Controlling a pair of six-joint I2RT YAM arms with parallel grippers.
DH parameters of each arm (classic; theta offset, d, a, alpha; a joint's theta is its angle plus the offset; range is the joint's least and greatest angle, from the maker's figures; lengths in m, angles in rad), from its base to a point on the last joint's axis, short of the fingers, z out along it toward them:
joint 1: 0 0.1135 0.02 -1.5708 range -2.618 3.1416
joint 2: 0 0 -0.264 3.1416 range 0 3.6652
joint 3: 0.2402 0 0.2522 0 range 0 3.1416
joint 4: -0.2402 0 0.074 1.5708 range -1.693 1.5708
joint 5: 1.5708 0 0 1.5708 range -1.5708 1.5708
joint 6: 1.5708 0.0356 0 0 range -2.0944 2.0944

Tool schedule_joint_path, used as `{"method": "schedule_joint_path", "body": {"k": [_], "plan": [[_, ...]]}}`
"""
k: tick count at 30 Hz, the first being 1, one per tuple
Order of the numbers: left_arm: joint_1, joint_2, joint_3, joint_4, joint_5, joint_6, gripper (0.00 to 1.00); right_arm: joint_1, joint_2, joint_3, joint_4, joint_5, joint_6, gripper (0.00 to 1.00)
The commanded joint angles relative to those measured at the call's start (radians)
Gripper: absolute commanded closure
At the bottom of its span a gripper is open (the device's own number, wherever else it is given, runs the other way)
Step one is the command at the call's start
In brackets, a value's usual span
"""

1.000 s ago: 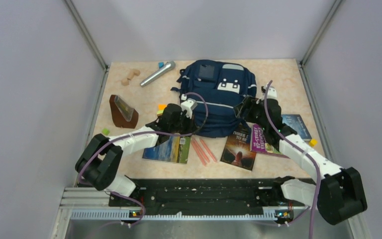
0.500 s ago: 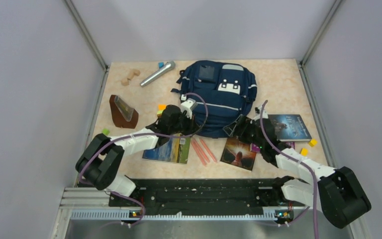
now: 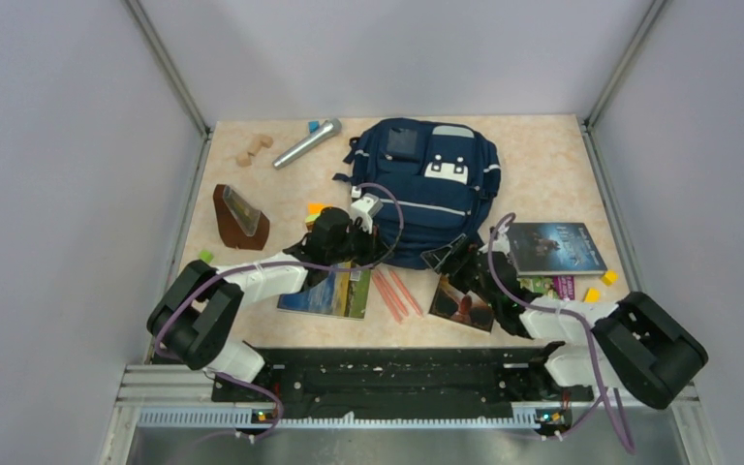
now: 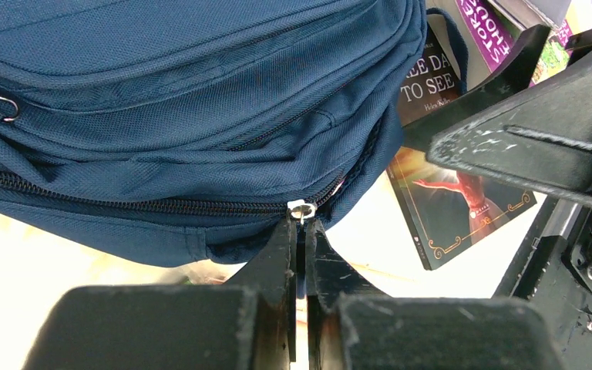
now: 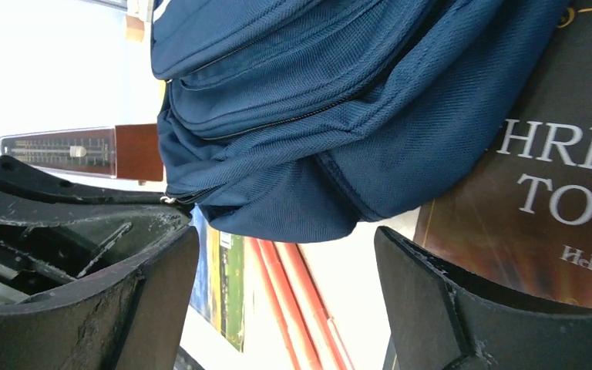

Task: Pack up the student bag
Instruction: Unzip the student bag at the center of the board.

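Note:
The student bag [image 3: 426, 184] is a navy backpack with grey stripes, lying flat in the middle of the table. My left gripper [image 3: 363, 237] is at its near left edge. In the left wrist view its jaws [image 4: 302, 228] are shut on the small metal zipper pull [image 4: 302, 210] of the bag's [image 4: 162, 100] main zip, which looks closed to the left of the pull. My right gripper [image 3: 446, 260] hangs open by the bag's near right corner. In the right wrist view its fingers [image 5: 285, 239] stand wide apart just short of the bag's [image 5: 339, 100] edge, holding nothing.
Near the bag's front edge lie a dark book [image 3: 465, 300], red pencils [image 3: 394, 291] and a landscape-cover book [image 3: 334, 291]. A dark blue book [image 3: 554, 247], a purple book [image 3: 554, 286] and yellow cubes [image 3: 592, 294] lie right. A metronome [image 3: 240, 218] and microphone [image 3: 307, 142] are left.
My right gripper has swung from the bag's right side down and left to its near right corner and has opened wider. The left gripper has stayed shut on the zipper pull.

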Motion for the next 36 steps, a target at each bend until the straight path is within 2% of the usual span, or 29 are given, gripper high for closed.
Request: {"method": "schedule_joint_path", "body": {"k": [1, 7, 12, 17, 18, 20, 23, 24, 29, 36], "plan": [[-0.004, -0.022, -0.008, 0.09, 0.073, -0.021, 1.0, 0.038, 0.095, 0.042, 0.148, 0.061, 0.013, 0.18], [-0.005, -0.022, -0.015, 0.102, 0.079, -0.016, 1.0, 0.06, 0.219, 0.065, 0.249, 0.069, 0.035, 0.2], [-0.009, -0.015, -0.016, 0.109, 0.088, -0.017, 1.0, 0.068, 0.289, 0.083, 0.315, 0.07, 0.037, 0.32], [-0.01, -0.033, -0.025, 0.11, 0.077, 0.0, 1.0, 0.068, 0.276, 0.086, 0.326, 0.108, 0.001, 0.56], [-0.01, -0.04, -0.031, 0.109, 0.061, 0.002, 1.0, 0.068, 0.257, 0.091, 0.307, 0.126, -0.018, 0.6], [-0.01, -0.058, -0.044, 0.11, 0.026, 0.01, 1.0, 0.068, 0.201, 0.104, 0.247, 0.168, -0.065, 0.77], [-0.01, -0.081, -0.058, 0.111, -0.003, 0.021, 1.0, 0.068, 0.106, 0.124, 0.132, 0.249, -0.145, 0.98], [-0.01, -0.083, -0.06, 0.113, -0.008, 0.023, 1.0, 0.067, 0.076, 0.136, 0.086, 0.277, -0.176, 1.0], [-0.011, -0.098, -0.072, 0.122, -0.044, 0.02, 1.0, 0.068, -0.046, 0.174, -0.076, 0.383, -0.323, 1.0], [-0.01, -0.123, -0.112, 0.143, -0.173, 0.004, 1.0, 0.067, -0.177, 0.161, -0.174, 0.391, -0.421, 1.0]]}}
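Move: The fold at the bag's lower edge lies just off the open right fingers, about 2 cm ahead, 2 cm left and 3 cm below. From that hand the zipper pull is some 13 cm left and 2 cm ahead; the THREE DAYS TO SEE book is about 7 cm right, 5 cm back, the red pencils 8 cm left, 7 cm back, both on the table. The left fingers already hold the zipper pull; from them the fold lies about 11 cm right, level fore and aft, a little lower. Keep the left gripper shut on the zipper pull, nearly still, then raise it about 3 cm with the tips tilting up. Meanwhile sink the open right gripper some 3 cm, going left and slightly forward onto the bag's bottom fold, pinch the cloth shut, and draw it up about 7 cm and 4 cm back to the right, tilting the tips up and rolling the hand's left side down. ##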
